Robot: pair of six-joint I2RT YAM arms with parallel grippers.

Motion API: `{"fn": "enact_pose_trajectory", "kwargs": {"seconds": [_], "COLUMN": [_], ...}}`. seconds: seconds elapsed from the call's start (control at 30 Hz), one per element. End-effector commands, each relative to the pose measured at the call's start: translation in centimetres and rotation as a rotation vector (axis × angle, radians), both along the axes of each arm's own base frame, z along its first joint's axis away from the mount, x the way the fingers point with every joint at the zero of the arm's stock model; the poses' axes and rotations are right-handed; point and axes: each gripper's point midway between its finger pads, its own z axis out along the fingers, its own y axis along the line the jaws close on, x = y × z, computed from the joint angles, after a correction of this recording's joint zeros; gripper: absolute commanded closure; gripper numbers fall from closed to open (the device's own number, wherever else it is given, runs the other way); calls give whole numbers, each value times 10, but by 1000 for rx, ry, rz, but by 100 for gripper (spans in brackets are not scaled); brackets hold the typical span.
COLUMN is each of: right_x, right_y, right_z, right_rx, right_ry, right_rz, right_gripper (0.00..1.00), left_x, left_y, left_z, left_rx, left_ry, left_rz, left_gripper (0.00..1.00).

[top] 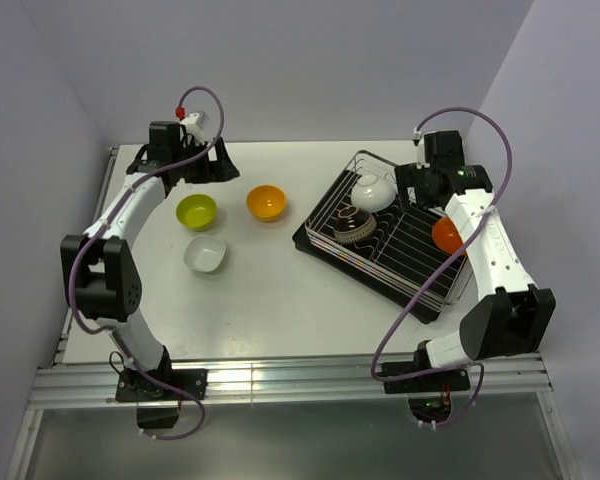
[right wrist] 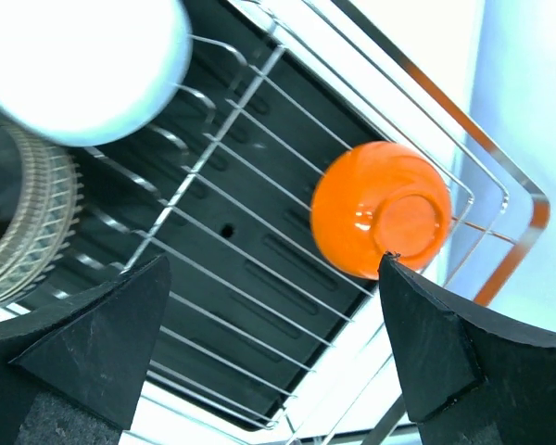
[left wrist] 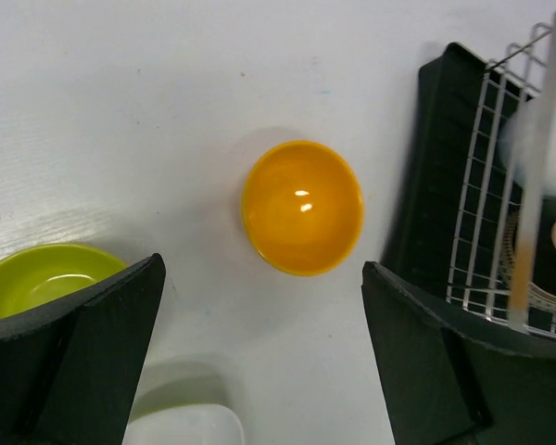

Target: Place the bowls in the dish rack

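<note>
Three bowls sit on the table: a yellow-orange bowl (top: 266, 202) (left wrist: 302, 206), a lime green bowl (top: 197, 211) (left wrist: 37, 278) and a white bowl (top: 205, 253) (left wrist: 181, 426). The dish rack (top: 420, 262) (left wrist: 489, 185) (right wrist: 259, 139) holds a white bowl (top: 372, 190) (right wrist: 74, 65), a dark ribbed bowl (top: 352, 225) (right wrist: 23, 227) and a deep orange bowl (top: 445, 236) (right wrist: 380, 222) lying tilted with its base showing. My left gripper (top: 223, 166) (left wrist: 262, 269) hangs open above the table behind the yellow-orange bowl. My right gripper (top: 412, 190) (right wrist: 273, 264) is open over the rack, holding nothing.
The rack's raised wire rim (right wrist: 500, 185) runs close behind the deep orange bowl. The black tray edge (left wrist: 435, 167) lies just right of the yellow-orange bowl. The grey walls close in behind and beside the table.
</note>
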Motion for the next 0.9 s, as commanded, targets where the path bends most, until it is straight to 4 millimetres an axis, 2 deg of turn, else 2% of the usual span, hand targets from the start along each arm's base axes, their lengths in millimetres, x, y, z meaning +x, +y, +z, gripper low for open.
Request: {"fn": "enact_pose_trajectory", "kwargs": {"seconds": [0.0, 0.07, 0.23, 0.3, 0.33, 0.43, 0.5, 0.53, 0.6, 0.63, 0.87], "right_x": [4, 1, -6, -7, -8, -9, -10, -11, -13, -14, -18], "right_y": [14, 24, 31, 36, 29, 27, 25, 27, 26, 28, 26], "right_z": [26, 33, 40, 44, 46, 48, 50, 53, 53, 55, 57], "right_rx": [88, 158, 259, 294, 304, 323, 331, 340, 353, 366, 389], "right_ry": [-81, -97, -118, -135, -147, -158, -166, -173, -172, -179, -190], "right_rz": [31, 57, 80, 93, 70, 54, 46, 48, 47, 49, 39], "right_gripper": [0, 0, 0, 0, 0, 0, 0, 0, 0, 0, 0], "left_x": [26, 35, 48, 47, 45, 43, 45, 42, 43, 41, 34], "left_y": [-2, -6, -24, -35, -39, -55, -58, -63, -65, -66, -76], "left_z": [6, -7, -40, -47, -58, -73, -83, -99, -109, -120, -145], "left_rx": [0, -17, -54, -67, -61, -21, 9, 22, 32, 36, 80], "left_ry": [-78, -63, 15, 36, 58, 69, 84, 130, 161, 191, 231], "left_rz": [4, 7, -28, -56, -67, -88, -69, -70, -51, -48, -52], "left_gripper": [9, 12, 21, 23, 24, 24, 25, 25, 26, 27, 37]}}
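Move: The empty left gripper goes for the yellow-orange bowl, about 11 cm to its right, 1 cm ahead and roughly 18 cm below. The green bowl stands about 6 cm to the gripper's left and 1 cm back, and the white square bowl some 4 cm left and 11 cm back. The dish rack's middle is about 38 cm right and 7 cm back. From the right hand, the yellow-orange bowl lies about 36 cm left, 11 cm ahead and well below. Bring the left gripper down about 15 cm to the yellow-orange bowl, easing forward a little first, then carrying it some 7 cm right, with the fingers tipping steeper and partly closing so they straddle the bowl's left rim. Meanwhile raise the open right gripper about 4 cm off the rack, drifting slightly left and rolling its left side up some 20 degrees. ##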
